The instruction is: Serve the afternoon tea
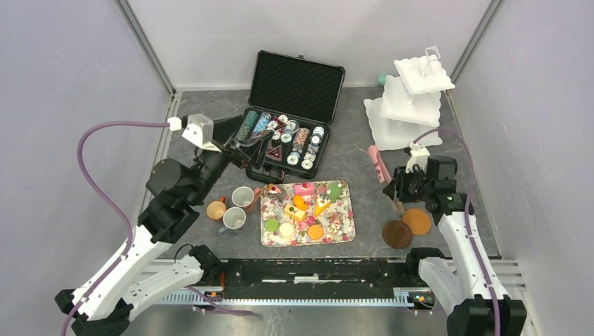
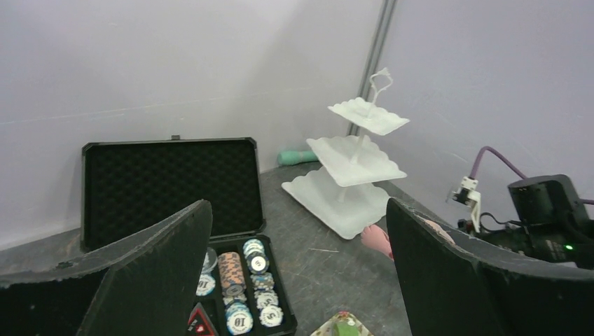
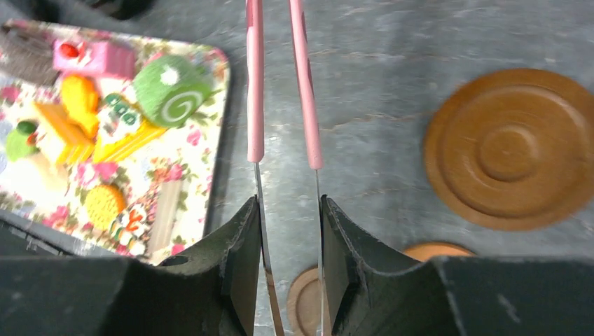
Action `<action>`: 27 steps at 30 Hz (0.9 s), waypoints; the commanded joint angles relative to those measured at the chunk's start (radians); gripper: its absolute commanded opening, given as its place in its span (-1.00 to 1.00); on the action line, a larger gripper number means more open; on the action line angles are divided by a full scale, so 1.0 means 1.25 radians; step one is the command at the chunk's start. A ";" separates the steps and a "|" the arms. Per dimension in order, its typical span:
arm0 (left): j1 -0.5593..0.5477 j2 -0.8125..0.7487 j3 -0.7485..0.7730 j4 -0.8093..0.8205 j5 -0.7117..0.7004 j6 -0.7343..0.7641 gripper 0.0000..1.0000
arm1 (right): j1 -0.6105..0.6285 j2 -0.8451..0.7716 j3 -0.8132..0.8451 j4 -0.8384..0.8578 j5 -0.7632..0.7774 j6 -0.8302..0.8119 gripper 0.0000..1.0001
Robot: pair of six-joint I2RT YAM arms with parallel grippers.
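Observation:
Toy cakes and macarons [image 1: 302, 203] lie on a floral tray [image 1: 347, 210], among them a green roll cake [image 3: 171, 91]. Three mugs stand left of the tray: orange-brown [image 1: 216, 209], grey [image 1: 243, 197] and white [image 1: 234, 219]. My right gripper [image 1: 394, 189] [image 3: 288, 210] is to the right of the tray, shut on the metal arms of pink tongs [image 3: 280, 105] that point forward over bare table beside the tray's edge [image 3: 210, 161]. My left gripper [image 1: 263, 150] [image 2: 298, 210] hangs open and empty above the poker chip case.
An open black case of poker chips [image 1: 287, 119] sits behind the tray. A white three-tier stand [image 1: 410, 98] [image 2: 354, 168] is at the back right. A dark brown saucer [image 1: 397, 234] and an orange saucer [image 1: 417, 221] lie by my right arm.

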 commanded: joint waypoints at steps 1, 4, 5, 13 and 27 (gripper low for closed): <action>0.059 0.031 0.007 0.018 0.048 -0.030 1.00 | 0.105 0.025 0.012 0.044 -0.035 -0.002 -0.27; 0.068 0.041 0.009 0.010 0.034 -0.023 1.00 | 0.168 0.086 0.007 0.167 0.044 0.044 -0.25; 0.069 0.042 0.008 0.009 0.024 -0.018 1.00 | 0.182 0.110 0.002 0.207 0.066 0.055 -0.23; 0.069 0.050 0.009 0.006 0.020 -0.011 1.00 | 0.308 0.395 0.006 0.521 0.309 0.063 -0.18; 0.068 0.030 0.012 0.007 0.039 -0.027 1.00 | 0.314 0.485 -0.140 0.758 0.346 0.048 0.96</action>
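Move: The right hand already holds two pink-handled pieces of cutlery; the bare spot where they go, just off the tray's far right corner, is about 10 cm ahead, 6 cm left and 11 cm below. From that hand the tray's middle lies level and some 24 cm left, the brown plate 9 cm ahead and 12 cm right, the dark coaster 6 cm back and 6 cm right. From the empty left hand, the spot is about 12 cm ahead, 26 cm right and 43 cm down. The right hand carries the pink-handled cutlery first to its left, then forward and down in one sweep, about 10 cm forward, 10 cm down and 6 cm left in all, away from the brown plate to the bare table beside the tray's far right corner, its left side dipping some 10 degrees. Near the table its fingers spread from less than half open to nearly wide and let go of the cutlery, while the open, empty left hand eases about 3 cm forward and a little down, then all but stops. ##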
